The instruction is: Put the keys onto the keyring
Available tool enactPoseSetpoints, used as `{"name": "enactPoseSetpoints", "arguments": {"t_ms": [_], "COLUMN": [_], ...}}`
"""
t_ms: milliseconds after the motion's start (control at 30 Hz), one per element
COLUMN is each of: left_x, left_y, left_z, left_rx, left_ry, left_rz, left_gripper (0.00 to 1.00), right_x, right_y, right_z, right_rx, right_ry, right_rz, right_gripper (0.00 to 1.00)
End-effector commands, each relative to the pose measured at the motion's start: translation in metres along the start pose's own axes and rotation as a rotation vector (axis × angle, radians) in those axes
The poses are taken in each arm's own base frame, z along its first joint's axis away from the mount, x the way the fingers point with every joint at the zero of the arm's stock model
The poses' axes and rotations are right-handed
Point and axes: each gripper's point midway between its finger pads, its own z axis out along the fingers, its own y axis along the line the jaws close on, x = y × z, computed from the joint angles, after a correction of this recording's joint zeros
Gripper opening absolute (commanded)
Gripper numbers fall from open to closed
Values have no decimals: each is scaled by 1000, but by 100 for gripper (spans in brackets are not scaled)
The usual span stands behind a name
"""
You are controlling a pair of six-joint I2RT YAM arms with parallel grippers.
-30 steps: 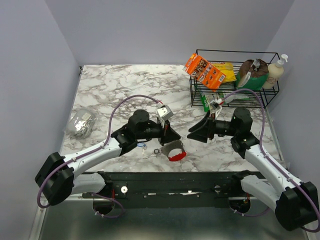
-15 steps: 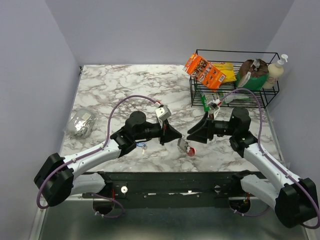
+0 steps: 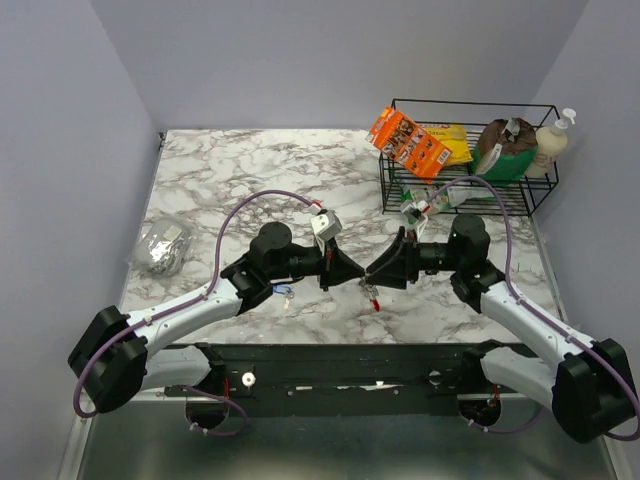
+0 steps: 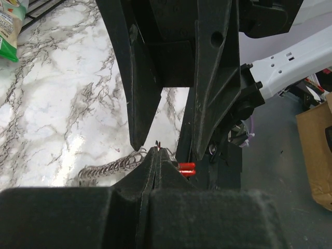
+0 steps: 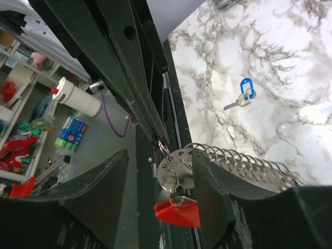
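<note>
The keyring is a silver disc with small rings, a long coil of wire rings and a red plastic piece. It hangs above the table between both arms. My left gripper is shut on one small ring at its top. My right gripper is open, one finger on each side of the disc, and the right-hand finger is close against it. The keys, one with a blue head, lie on the marble behind the left gripper.
A crumpled foil lump lies at the table's left edge. A black wire rack with snack packets and a bottle stands at the back right. The table's dark front rail runs in front of the hanging keyring.
The left gripper kept holding the keyring in the air and barely moved. The right gripper moved left until its fingers came round the keyring, and its jaws narrowed a little.
</note>
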Motion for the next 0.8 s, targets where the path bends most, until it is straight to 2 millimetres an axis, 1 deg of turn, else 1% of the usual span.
{"name": "enactPoseSetpoints", "arguments": {"t_ms": [0,200,267,333,367,400,467,600,667,733,767], "left_x": [-25,-23,-21,-22,-20,-21,-20,-17,-15,-12,-12], "left_y": [-13,-12,-11,-12,-12,-11,-11,-8,-7,-6,-4], "left_z": [2,1,1,1,0,0,0,0,0,1,1], "left_rx": [51,43,41,43,45,41,41,30,27,20,15], "left_ry": [-61,-62,-57,-59,-54,-58,-57,-51,-43,-34,-33], "left_rz": [38,39,37,39,35,37,36,30,27,19,19], "left_gripper": [0,0,0,0,0,0,0,0,0,0,0], "right_x": [-6,-4,-3,-3,-2,-3,-2,-2,-3,-2,-2], "right_y": [1,0,-1,-1,-2,-2,-4,-7,-9,-11,-12], "right_z": [5,4,3,3,3,3,4,4,4,4,4], "right_rx": [-7,8,13,16,17,18,22,38,50,56,60], "right_ry": [-1,0,-1,-2,-2,-1,0,0,-3,-1,-1], "right_rz": [-36,-37,-36,-33,-30,-30,-25,-17,-20,-13,-12], "right_gripper": [57,47,40,35,30,28,26,26,24,24,26]}}
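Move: The keyring hangs from the left hand's shut fingertips, its top link about 1 cm below them. From the right hand that link is about 1 cm to the left and 1 cm below, between the open fingers. The coil-edged plate with the red end hangs about 4 cm back of it and 3 cm lower. The blue-tagged key lies on the table, some 18 cm left of the right hand, 6 cm back and 20 cm down. Sinking about 1 cm, the right fingers close around the keyring's top link as the left hand holds it still. ##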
